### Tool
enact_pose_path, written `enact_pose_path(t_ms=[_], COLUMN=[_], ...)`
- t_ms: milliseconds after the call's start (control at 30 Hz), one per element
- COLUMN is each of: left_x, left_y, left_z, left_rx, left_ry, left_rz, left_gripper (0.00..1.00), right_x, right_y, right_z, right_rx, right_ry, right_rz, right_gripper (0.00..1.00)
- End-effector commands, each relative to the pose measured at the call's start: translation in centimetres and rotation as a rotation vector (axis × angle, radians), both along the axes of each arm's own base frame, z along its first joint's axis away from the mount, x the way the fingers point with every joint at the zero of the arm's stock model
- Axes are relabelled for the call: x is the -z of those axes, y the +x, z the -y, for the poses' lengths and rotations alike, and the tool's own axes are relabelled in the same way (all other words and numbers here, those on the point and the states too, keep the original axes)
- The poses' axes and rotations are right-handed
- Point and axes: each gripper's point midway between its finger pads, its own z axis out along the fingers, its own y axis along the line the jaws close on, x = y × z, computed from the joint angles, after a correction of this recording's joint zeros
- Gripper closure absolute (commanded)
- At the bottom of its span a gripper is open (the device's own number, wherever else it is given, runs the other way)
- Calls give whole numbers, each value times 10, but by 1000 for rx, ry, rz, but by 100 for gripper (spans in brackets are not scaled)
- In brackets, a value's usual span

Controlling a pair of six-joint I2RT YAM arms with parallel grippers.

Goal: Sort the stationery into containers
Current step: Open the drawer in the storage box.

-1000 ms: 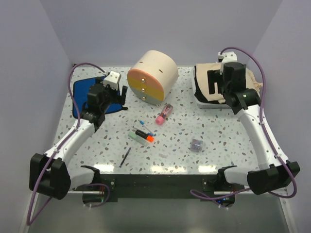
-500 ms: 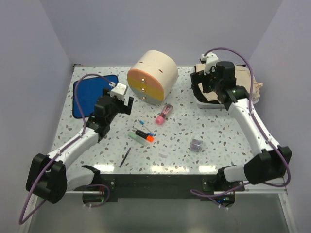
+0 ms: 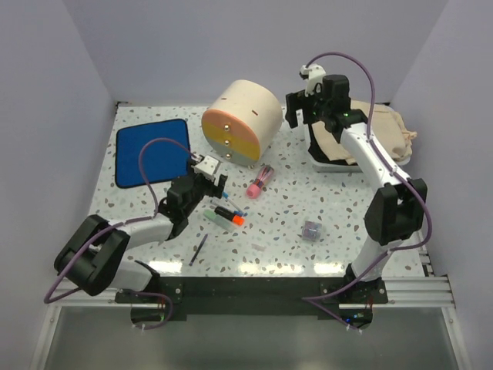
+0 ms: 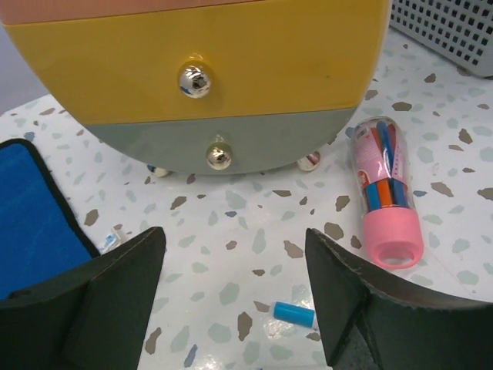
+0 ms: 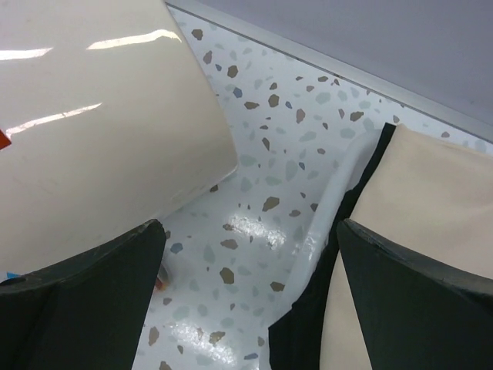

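The beige round cabinet (image 3: 248, 108) lies on its side, its orange drawer (image 4: 154, 8), yellow drawer (image 4: 269, 54) and grey drawer (image 4: 254, 142) all pushed in. The stationery lies in front of it: a pink tube (image 3: 260, 179), blue-tipped pens (image 3: 231, 202), a black-and-orange marker, a pale green marker, a thin black pen (image 3: 199, 250) and a small purple-grey box (image 3: 310, 230). My left gripper (image 3: 218, 179) hangs low, open, facing the drawers. A blue pen tip (image 4: 293, 314) lies on the table between its fingers. My right gripper (image 3: 296, 116) is open, between the cabinet and the tray.
A blue cloth (image 3: 152, 160) lies at the left back. A white tray (image 5: 331, 208) holding a beige bag (image 3: 370, 131) stands at the right back, close to my right gripper. Purple walls enclose the table on three sides.
My left arm has moved off the blue cloth, rightwards and nearer, down to the pens before the cabinet. My right arm has swung left from over the tray towards the cabinet's right side.
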Motion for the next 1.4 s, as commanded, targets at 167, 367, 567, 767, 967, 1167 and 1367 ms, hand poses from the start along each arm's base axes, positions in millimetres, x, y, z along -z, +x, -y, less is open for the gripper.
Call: enact_pose_path(t_ms=[167,367,567,767,967,1167,1367], left_x=[-17,-5,-3,9,15,30,42], left_y=[27,65,94,95,94,112,122], left_z=[47,39,24,27,34,24,21], left_rx=[167,138,120,158,141,15,-40], left_ry=[-139,-198,-176,-161,-137,-127,-123], left_rz=[107,44,31,-5,-10,-101,-172], left_gripper=[44,43,48,51,59,55,56], right_x=[-12,-3,-13,-19,-27,-29,-27], right_y=[56,79,78,74,76,74,69], right_z=[-24,-33,-46,-50,-49,-50,-48], right_rx=[-9,-45,-102,-106,-115,-128,-128], right_ry=[141,174,242,280,267,268,266], right_rz=[43,46,57,66,91,97,95], right_gripper=[3,4,5,5,5,5,5])
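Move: The bottom drawer's knob is some 12 cm ahead of the left hand, 3 cm right and 5 cm lower; the yellow drawer's knob stands about 6 cm straight above it. From the left hand, the pencil tube lies about 3 cm ahead and 14 cm right, the blue-capped pen 5 cm back and 4 cm right, both about 8 cm below. The storage box's middle is roughly 18 cm left, 4 cm back and 10 cm below the right hand. Forward about 10 cm to the drawer front, the left hand first swings slightly right and down, then hesitates there, sinks some 3 cm below the yellow knob and noses in again, tipping down while its fingers narrow to about half open around the bottom knob. The right hand, wide open, slides about 8 cm forward and 4 cm left by the box's far right end, rolls slightly, then waits. ##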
